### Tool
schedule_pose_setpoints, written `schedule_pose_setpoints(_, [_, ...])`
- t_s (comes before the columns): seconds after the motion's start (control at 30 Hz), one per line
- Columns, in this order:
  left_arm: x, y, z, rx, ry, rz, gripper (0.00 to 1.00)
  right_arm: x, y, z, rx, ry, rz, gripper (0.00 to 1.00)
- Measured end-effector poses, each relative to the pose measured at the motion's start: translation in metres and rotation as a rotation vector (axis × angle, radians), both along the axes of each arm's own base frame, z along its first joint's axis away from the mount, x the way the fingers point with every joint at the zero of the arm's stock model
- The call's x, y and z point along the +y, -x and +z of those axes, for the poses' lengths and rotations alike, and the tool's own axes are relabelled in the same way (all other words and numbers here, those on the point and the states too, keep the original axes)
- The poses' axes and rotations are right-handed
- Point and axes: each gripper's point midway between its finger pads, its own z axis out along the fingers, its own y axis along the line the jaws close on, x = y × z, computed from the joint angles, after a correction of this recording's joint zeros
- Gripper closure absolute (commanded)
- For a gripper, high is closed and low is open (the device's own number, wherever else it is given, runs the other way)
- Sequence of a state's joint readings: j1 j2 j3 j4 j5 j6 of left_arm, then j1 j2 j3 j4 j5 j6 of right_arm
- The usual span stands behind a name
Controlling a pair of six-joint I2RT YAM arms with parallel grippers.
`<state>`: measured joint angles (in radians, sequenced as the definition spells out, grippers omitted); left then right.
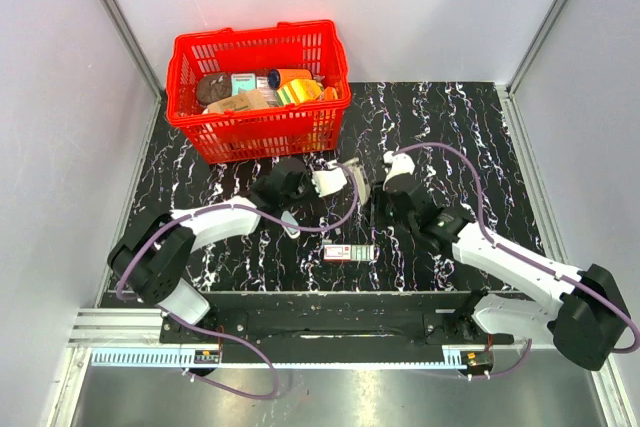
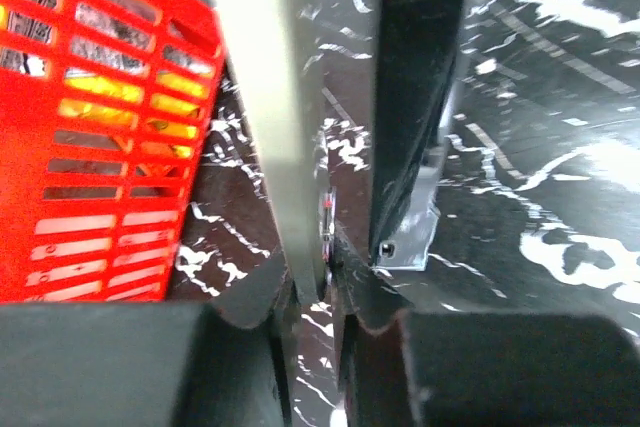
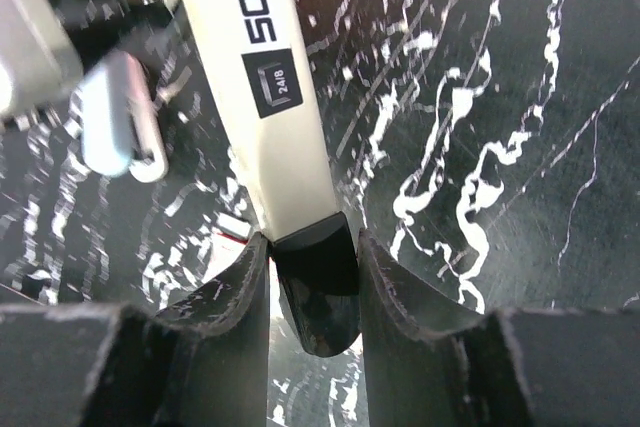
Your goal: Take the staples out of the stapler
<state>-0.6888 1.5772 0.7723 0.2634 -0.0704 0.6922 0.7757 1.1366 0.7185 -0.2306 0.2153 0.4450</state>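
Note:
The stapler is held off the marbled table between both grippers, swung open. In the left wrist view its black bar with a silvery metal channel stands beside its pale top arm. My left gripper is nearly closed on the lower end of that pale arm. In the right wrist view the white arm, labelled "50" and "24/8", ends in a black tip. My right gripper is shut on that tip.
A small red-green-white box lies on the table in front of the grippers. A red basket full of items stands at the back left and fills the left of the left wrist view. A rounded pale oblong lies left of the stapler.

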Motion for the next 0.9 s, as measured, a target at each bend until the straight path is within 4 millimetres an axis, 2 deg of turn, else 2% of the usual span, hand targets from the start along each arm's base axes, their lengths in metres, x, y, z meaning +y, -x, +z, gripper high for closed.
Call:
schedule_pose_setpoints(0.03, [-0.006, 0.007, 0.003, 0.051, 0.031, -0.018, 0.65, 0.001, -0.003, 0.007, -0.009, -0.018, -0.011, 1.00])
schedule_pose_setpoints(0.13, [-0.019, 0.029, 0.017, 0.162, 0.113, -0.076, 0.57, -0.002, -0.025, 0.043, -0.075, -0.091, -0.097, 1.00])
schedule_pose_setpoints(0.23, [-0.038, 0.059, 0.029, 0.275, 0.197, -0.160, 0.52, -0.030, -0.056, 0.069, -0.143, -0.115, -0.259, 1.00])
schedule_pose_setpoints(0.27, [-0.043, 0.068, 0.030, 0.311, 0.215, -0.184, 0.52, -0.037, -0.061, 0.072, -0.145, -0.109, -0.290, 1.00])
schedule_pose_setpoints(0.37, [-0.055, 0.091, 0.029, 0.433, 0.242, -0.234, 0.52, -0.036, -0.067, 0.072, -0.137, -0.096, -0.303, 1.00])
schedule_pose_setpoints(0.43, [-0.056, 0.097, 0.030, 0.480, 0.247, -0.234, 0.52, -0.035, -0.074, 0.073, -0.141, -0.083, -0.310, 1.00])
schedule_pose_setpoints(0.7, [-0.036, 0.090, 0.024, 0.535, 0.245, -0.152, 0.52, -0.056, -0.099, 0.067, -0.191, 0.073, -0.347, 1.00])
schedule_pose_setpoints(0.8, [-0.033, 0.089, 0.022, 0.531, 0.232, -0.137, 0.53, -0.060, -0.116, 0.059, -0.215, 0.152, -0.350, 1.00])
schedule_pose_setpoints(0.9, [-0.028, 0.088, 0.017, 0.525, 0.215, -0.117, 0.53, -0.060, -0.143, 0.052, -0.266, 0.228, -0.352, 1.00])
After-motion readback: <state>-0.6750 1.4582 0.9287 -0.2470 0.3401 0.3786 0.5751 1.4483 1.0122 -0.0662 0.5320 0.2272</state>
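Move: The stapler hangs opened between the hands, its middle about 4 cm back and 8 cm right of the left hand, and some 6 cm ahead and 5 cm left of the right. The open table the right hand takes it over lies about 15 cm ahead, 7 cm right and 12 cm below that hand. From the left hand, the light-blue stapler lies 13 cm back, 7 cm left; the staple box 21 cm back, 8 cm right, both some 9 cm lower. The stapler comes free as the left fingers open about halfway; the left hand backs off some 9 cm, swinging right and partly returning, a little raised, its fingers tipping about 30 degrees farther down. Keeping its pinch, the right hand lifts the stapler some 7 cm and carries it forward about 14 cm and rightward, turning clockwise about 20 degrees and starting to sink near the end. ##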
